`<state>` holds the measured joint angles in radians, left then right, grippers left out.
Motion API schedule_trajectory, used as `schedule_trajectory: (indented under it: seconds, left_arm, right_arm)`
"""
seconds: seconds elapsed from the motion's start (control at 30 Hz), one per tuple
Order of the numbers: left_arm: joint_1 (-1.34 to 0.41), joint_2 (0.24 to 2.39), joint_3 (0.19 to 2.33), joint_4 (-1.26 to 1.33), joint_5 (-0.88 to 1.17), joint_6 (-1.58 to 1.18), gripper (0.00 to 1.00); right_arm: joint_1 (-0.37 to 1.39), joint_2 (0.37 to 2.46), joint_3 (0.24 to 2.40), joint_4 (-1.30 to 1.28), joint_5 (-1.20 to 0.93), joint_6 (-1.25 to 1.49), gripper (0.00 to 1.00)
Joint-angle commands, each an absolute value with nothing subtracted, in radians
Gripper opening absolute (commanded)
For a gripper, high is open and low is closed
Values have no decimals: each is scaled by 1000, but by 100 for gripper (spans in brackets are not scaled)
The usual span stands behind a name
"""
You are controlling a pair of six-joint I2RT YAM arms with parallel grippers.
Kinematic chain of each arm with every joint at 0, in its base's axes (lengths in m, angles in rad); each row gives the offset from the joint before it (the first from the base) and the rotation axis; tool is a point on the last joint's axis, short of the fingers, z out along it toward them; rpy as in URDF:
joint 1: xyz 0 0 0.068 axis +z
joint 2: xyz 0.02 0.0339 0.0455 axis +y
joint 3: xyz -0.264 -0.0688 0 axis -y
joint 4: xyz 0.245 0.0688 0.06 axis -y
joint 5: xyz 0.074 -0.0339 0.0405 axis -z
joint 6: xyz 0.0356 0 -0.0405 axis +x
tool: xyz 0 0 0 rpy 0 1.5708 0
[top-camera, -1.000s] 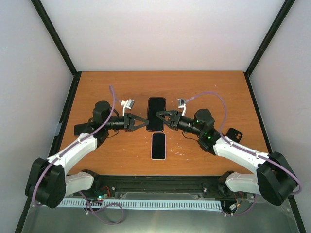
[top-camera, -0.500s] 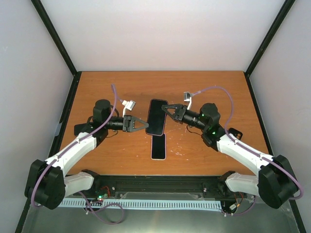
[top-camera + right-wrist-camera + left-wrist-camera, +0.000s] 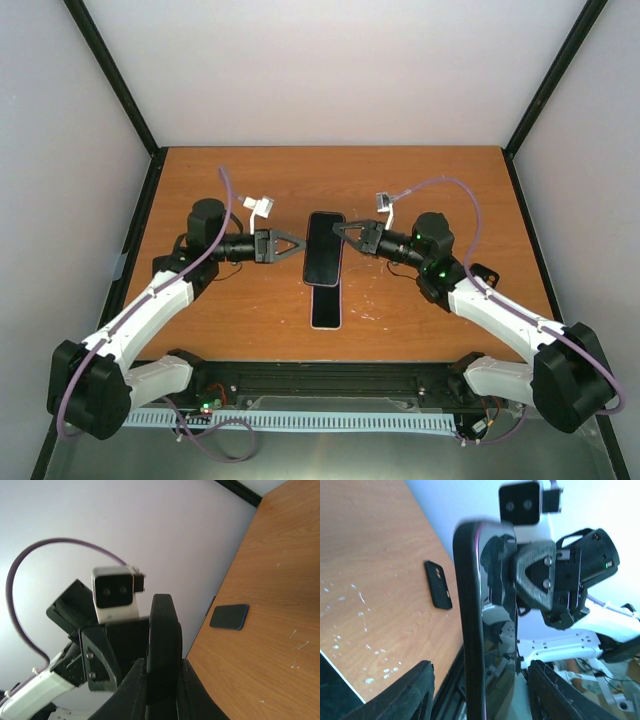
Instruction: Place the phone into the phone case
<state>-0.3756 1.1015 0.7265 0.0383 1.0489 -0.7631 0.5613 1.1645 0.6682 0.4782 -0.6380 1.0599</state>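
My right gripper (image 3: 342, 232) is shut on the right edge of a black-rimmed phone (image 3: 324, 250) and holds it tilted above the table. In the right wrist view its jaws (image 3: 161, 672) pinch the matte black edge (image 3: 163, 625). In the left wrist view the phone (image 3: 492, 610) shows a glossy screen with a thin pink line inside a thick black rim. My left gripper (image 3: 298, 245) is open at the phone's left edge. Its fingers (image 3: 415, 692) straddle the phone without touching it. A second phone with a pale rim (image 3: 326, 303) lies flat on the table just below.
A small black case with camera holes (image 3: 483, 277) lies on the table at the right, also in the left wrist view (image 3: 438, 585). A dark blue phone (image 3: 228, 616) lies at the left edge (image 3: 165, 266). The wooden table (image 3: 440, 180) has walls around it.
My right gripper closed on the black-rimmed phone and took it over in the air from my left gripper. My left gripper opened and let go of the phone's left edge.
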Motion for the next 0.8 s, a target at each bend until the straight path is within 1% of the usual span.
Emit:
schedule_trajectory:
  seconds: [0.0,0.1,0.2,0.3,0.47,0.57,0.6,0.67,0.73,0.77]
  left_arm:
    - [-374,1105,807,38,929,-713,53]
    - [-374,1153,835,39,923,-686,52]
    - [-374,1193,856,43,935,-674,48]
    - [-374,1212,866,49,941,-672,37]
    - [-374,1219,872,56,953,-673,20]
    - [-374,1227,871,62,969,-705,5]
    - [-374,1231,870,65,980,-713,1]
    - [-375,1234,872,53,977,-734,0]
    - [-374,1241,886,7,952,-712,0]
    - [-374,1242,890,-11,943,-705,3]
  right_arm:
    - [568,1164,650,623,-737,1085,3]
    - [579,1161,644,631,-744,1084,3]
    - [584,1163,646,627,-750,1083,3]
    - [589,1167,644,622,-749,1077,3]
    - [591,1186,642,612,-748,1069,3]
    - [592,1197,644,598,-742,1052,3]
    - [592,1200,655,565,-736,1032,3]
    - [592,1199,684,452,-695,966,3]
    - [592,1202,693,418,-665,932,3]
    - [591,1206,693,417,-657,926,3]
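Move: The black-cased phone, already pinched by its right edge in the right hand, has its middle about 4 cm right of the open left hand and 1 cm back, level in height; from the right hand it is some 3 cm left and 4 cm back. The white-cased phone lies on the table roughly 5 cm back, 5 cm right and 24 cm below the left hand. Left hand goes 4 cm forward, closing onto the black-cased phone's left edge; right, still pinching, sinks 2 cm. ##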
